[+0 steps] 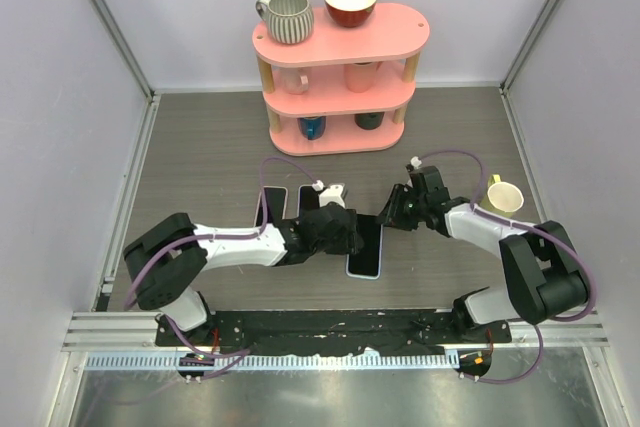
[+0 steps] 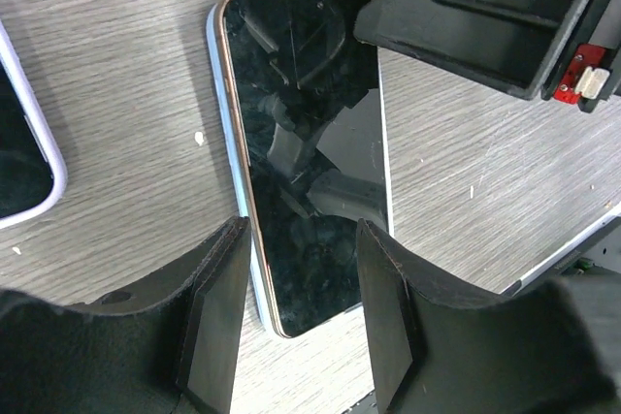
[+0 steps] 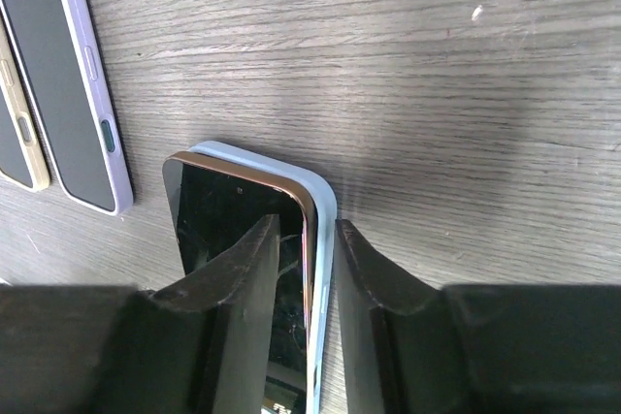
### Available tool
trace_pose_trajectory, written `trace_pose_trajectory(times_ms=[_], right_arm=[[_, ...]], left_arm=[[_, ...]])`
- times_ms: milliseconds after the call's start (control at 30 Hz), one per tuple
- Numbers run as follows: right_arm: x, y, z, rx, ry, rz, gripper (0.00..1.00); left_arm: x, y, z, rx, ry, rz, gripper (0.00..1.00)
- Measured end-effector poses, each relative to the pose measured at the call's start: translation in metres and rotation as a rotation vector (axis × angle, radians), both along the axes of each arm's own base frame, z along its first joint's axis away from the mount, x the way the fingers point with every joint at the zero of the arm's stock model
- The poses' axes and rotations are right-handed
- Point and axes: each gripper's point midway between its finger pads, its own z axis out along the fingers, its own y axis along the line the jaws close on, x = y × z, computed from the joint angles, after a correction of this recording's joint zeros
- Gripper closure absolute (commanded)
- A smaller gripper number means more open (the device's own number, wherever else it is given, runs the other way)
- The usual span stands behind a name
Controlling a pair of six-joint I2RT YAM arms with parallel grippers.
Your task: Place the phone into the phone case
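Note:
A black-screened phone (image 2: 306, 152) with a gold rim lies face up in a light blue phone case (image 3: 327, 203) on the table (image 1: 200, 147), between the two arms (image 1: 366, 247). My left gripper (image 2: 306, 322) is open, and its fingers stand either side of the phone's near end without touching it. My right gripper (image 3: 309, 239) is at the far end. One finger is over the screen and the other is outside the case wall. They are close together around that edge, with a thin gap still showing at the rim.
A lilac case (image 3: 68, 75) and a gold phone (image 3: 15, 133) lie side by side left of the work spot. A pink shelf (image 1: 340, 47) with mugs and a bowl stands at the back. A cream cup (image 1: 503, 197) sits by the right arm.

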Motion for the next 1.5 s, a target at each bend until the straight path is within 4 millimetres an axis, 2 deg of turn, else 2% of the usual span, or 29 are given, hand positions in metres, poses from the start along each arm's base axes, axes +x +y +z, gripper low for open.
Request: trace_pose_trajectory(times_ms=[100,300,367,467,567,733,967,1367,1500], right_arm=[[-0.002,-0.002,0.0,-0.009,0.002,-0.001,0.46],[-0.01,-0.006,0.025,0.003,-0.054,-0.006,0.46],[-0.016,-0.008,0.027,0.012,-0.066,-0.009,0.46],[-0.031,-0.012,0.019,0.024,-0.045,-0.026,0.48],[-0.047,-0.015,0.008,0.042,-0.011,-0.04,0.48],[-0.056,-0.015,0.0,0.073,0.001,-0.057,0.47],[-0.054,-0.013,0.0,0.092,-0.02,-0.065,0.44],[-0.043,0.003,0.006,0.155,-0.059,-0.06,0.29],[-0.041,0.008,0.01,0.202,-0.069,-0.057,0.27]], left_arm=[[0.002,0.002,-0.002,0.005,0.005,0.006,0.51],[0.007,0.003,-0.013,0.017,0.041,0.007,0.52],[0.009,0.003,-0.018,0.023,0.053,0.007,0.53],[0.01,0.003,-0.023,0.028,0.066,0.002,0.56],[0.01,-0.001,-0.024,0.016,0.068,-0.009,0.64],[0.012,-0.002,-0.029,0.01,0.066,-0.024,0.72],[0.014,-0.006,-0.03,-0.043,0.072,-0.028,0.73],[0.012,-0.014,-0.031,-0.181,0.136,-0.008,0.75],[0.012,-0.013,-0.032,-0.194,0.144,0.001,0.75]])
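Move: The phone, lying on the light-blue case, has its middle about 3 cm right of the left hand, level with it and some 4 cm below; from the right hand, which is at the far right corner, it is roughly 5 cm back, 4 cm left and 1 cm below. The purple-cased phone lies about 10 cm left and 8 cm ahead of the left hand, and the cream-cased phone some 20 cm left and 8 cm ahead. The left hand sinks about 3 cm with a slight drift forward, then right, its left side rolling down some 10 degrees as its fingers close from half open to pinch the left long edge of phone and case. The right hand opens off the far right corner, hops up, travels back about 5.5 cm along the right edge and down again, then eases a little forward and left, opening wider astride that edge near its middle. ##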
